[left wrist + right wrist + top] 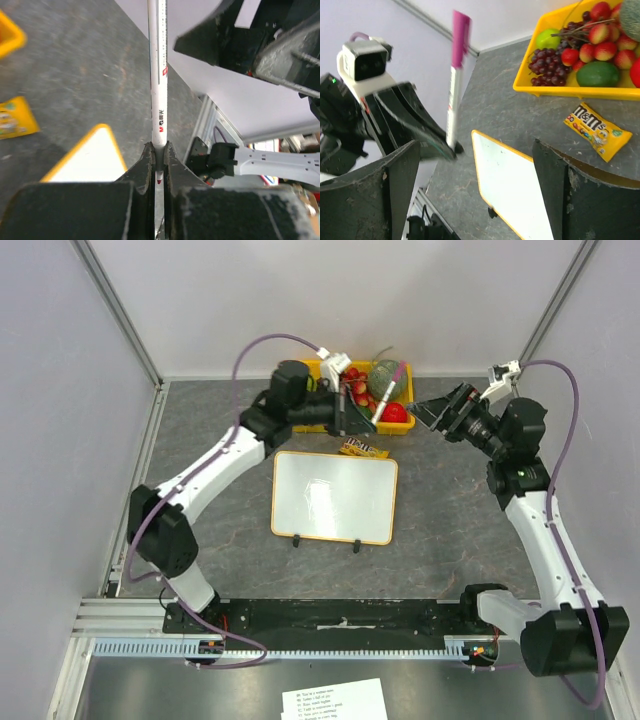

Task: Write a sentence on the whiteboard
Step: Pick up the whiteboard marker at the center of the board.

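The whiteboard [335, 497] lies flat mid-table, orange-framed, with two black clip feet on its near edge. Its surface is blank; no sentence shows on it. My left gripper [362, 422] hovers past the board's far edge, shut on a white marker [388, 395] with a pink cap. In the left wrist view the left gripper [159, 150] pinches the marker [158, 75] near its tip end, and a whiteboard [90, 162] corner lies below. My right gripper [430, 410] stands open just right of the marker, holding nothing. The right wrist view shows the right gripper [475, 150], the marker [454, 85] and the whiteboard [520, 190].
A yellow tray [322, 368] of fruit sits at the back; it also shows as the tray [540, 89] in the right wrist view. An M&M's bag [362, 448] lies between tray and board. A printed paper sheet [335, 700] lies in front of the arm bases.
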Robot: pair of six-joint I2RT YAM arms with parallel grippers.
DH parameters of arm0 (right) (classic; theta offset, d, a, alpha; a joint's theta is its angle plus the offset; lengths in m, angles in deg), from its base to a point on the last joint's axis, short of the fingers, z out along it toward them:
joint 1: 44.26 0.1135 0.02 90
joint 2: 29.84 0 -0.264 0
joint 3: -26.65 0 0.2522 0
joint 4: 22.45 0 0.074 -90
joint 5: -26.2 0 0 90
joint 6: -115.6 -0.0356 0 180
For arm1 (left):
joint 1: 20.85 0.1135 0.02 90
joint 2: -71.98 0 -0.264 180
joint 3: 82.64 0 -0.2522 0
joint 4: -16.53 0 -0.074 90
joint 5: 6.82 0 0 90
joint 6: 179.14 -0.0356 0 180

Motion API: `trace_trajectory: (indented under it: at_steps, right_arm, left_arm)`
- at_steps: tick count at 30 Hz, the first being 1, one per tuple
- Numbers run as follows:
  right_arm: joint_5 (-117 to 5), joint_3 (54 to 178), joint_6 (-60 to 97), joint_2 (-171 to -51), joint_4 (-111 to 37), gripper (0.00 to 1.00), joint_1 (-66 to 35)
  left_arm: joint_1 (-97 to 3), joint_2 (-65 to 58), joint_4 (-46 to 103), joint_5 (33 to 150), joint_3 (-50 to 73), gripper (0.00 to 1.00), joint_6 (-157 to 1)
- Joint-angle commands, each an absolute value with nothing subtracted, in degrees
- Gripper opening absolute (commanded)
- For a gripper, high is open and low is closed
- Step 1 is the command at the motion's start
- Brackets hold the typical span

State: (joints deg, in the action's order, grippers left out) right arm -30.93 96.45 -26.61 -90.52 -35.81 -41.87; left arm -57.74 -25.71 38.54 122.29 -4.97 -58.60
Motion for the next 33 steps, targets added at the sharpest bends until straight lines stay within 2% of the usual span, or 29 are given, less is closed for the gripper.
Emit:
trace_trajectory:
  at_steps: [1,7,12,15,17,22,27,33]
  right_arm:
    - [-20.39,101.67,-23.71,-94.60,-32.79,0.98,-41.45]
    - [-15.37,104.92,-25.11,-99.88,-24.10,0.97,-33.38]
    - [-13.79,105.19,-33.88,-104.71,-7.95,0.86,-24.68]
    - [-11.33,106.59,-42.41,-108.40,4.44,0.76,-21.51]
    - [-10.89,108.08,-44.89,-109.90,10.52,0.73,-19.75]
    - [-10.18,112.57,-39.98,-111.75,5.46,0.59,-17.46]
    - [-8.08,113.28,-37.69,-112.01,3.35,0.56,-17.28]
    - [-6.14,115.56,-29.61,-112.54,-9.74,0.53,-16.23]
  left_arm:
    - [-50.67,-17.42,44.34,125.26,-7.10,0.02,-63.13]
    - [-39.85,-12.06,48.39,139.93,-5.44,0.02,-64.62]
    - [-38.17,-8.63,56.02,150.05,-6.05,0.02,-72.25]
    - [-38.17,-6.95,60.68,150.85,-5.78,0.02,-76.21]
    - [-38.08,-6.42,62.10,152.25,-5.17,0.02,-77.19]
    - [-38.17,-6.07,66.84,153.23,-5.25,0.02,-80.26]
    - [-38.17,-6.07,71.24,153.05,-5.35,0.02,-83.34]
    - [-38.17,-6.25,74.23,154.10,-5.26,0.02,-86.06]
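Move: The marker, already pinched near its writing end in the left fingers with the pink cap sloping up and outward, has its middle some 4 cm ahead of, 2 cm right of and 4 cm above the left hand. From the open, empty right hand it is about 8 cm left and 3 cm ahead, nearly level. The whiteboard's middle lies roughly 18 cm left and 8 cm back of the right hand, the snack bag 10 cm left and 5 cm ahead, both about 33 cm below. Still gripping the marker, the left hand swings about 15 cm left high over the whiteboard, first edging forward, then drawing back to end 8 cm behind its start and some 7 cm higher, the wrist turning slightly clockwise. The right hand follows it left by about 18 cm, also coming back 7 cm and rising 8 cm, and turns nearly 50 degrees counter-clockwise to face the left gripper while its wide-open fingers close to about half, bringing the jaws up to either side of the marker below the cap without visibly touching it. ##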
